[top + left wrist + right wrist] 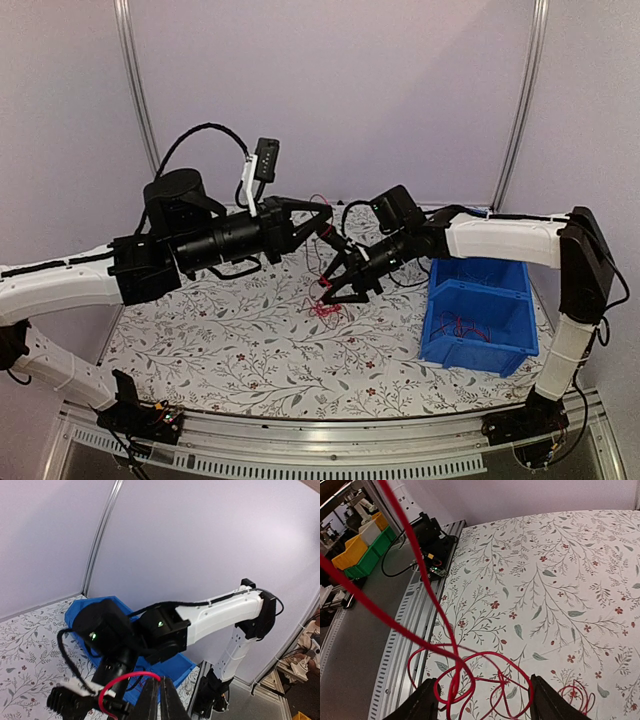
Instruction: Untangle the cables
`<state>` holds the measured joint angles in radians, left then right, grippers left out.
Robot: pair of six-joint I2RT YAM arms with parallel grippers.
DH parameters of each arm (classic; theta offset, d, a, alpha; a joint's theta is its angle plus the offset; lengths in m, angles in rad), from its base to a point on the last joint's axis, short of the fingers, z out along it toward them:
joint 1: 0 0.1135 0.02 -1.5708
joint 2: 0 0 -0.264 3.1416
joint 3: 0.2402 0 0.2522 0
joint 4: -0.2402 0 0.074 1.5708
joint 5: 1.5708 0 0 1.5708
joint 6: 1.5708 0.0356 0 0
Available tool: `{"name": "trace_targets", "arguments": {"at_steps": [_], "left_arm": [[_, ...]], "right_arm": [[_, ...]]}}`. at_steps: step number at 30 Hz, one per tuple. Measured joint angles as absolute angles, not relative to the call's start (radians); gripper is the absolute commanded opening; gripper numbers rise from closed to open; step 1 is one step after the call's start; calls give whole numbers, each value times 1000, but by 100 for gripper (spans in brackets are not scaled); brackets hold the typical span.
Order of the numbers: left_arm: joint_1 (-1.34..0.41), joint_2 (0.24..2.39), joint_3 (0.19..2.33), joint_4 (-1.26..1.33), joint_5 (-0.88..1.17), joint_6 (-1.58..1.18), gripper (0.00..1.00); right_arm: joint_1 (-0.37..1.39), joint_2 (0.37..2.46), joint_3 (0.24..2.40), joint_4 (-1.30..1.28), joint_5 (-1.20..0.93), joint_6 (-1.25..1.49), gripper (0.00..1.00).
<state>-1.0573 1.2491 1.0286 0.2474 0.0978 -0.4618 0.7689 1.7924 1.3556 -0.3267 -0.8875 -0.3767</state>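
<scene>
The cables (326,306) are a small clump of thin red wires hanging from my left gripper above mid-table. My left gripper (326,218) is raised above it and shut on a red strand that loops beside its fingers (150,700) in the left wrist view (116,683). My right gripper (338,292) is open, well above the table at the clump. In the right wrist view the red loops (470,677) lie between its two fingers (427,702), and taut strands rise up to the left. A small separate red coil (577,696) lies to the right.
A blue bin (478,312) with a few thin red wires inside stands at the right of the table. The table's metal rail (415,625) and its near edge lie well clear of the clump. Coloured crates (360,547) stand off the table.
</scene>
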Motion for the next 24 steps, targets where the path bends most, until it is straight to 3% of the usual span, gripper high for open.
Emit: {"name": "trace_targets", "arguments": {"at_steps": [2, 6, 12, 18, 24], "left_arm": [[-1059, 1251, 1074, 234, 101, -451, 0], [-1069, 1269, 1230, 203, 113, -423, 0], [-1080, 1309, 1484, 173, 157, -381, 0], [-1082, 1321, 1640, 165, 220, -370, 0], [-1089, 1336, 1825, 153, 261, -364, 0]], "right_arm": [[793, 1861, 1364, -317, -921, -354, 36], [813, 1993, 1396, -302, -965, -299, 17], [805, 2110, 1403, -299, -979, -245, 12], [804, 2133, 1403, -294, -955, -222, 0], [805, 2232, 1420, -307, -880, -216, 0]]}}
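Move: The red cable tangle hangs from the left gripper's shut fingers, its main clump about 22 cm below them and some 4 cm ahead. For the open right gripper, that clump is right at the fingertips, around 4 cm below and a centimetre to the left. The near bin of the blue box sits about 33 cm to the right gripper's right, some 3 cm farther out and 15 cm lower. Keep the left fingers shut on the red cable and haul it up about 30 cm, easing back and left as the fingertips tilt upward. Meanwhile shut the right gripper at the tangle with a small shift left, and bring it down some 17 cm to just above the table, tipping its fingers more steeply downward. ##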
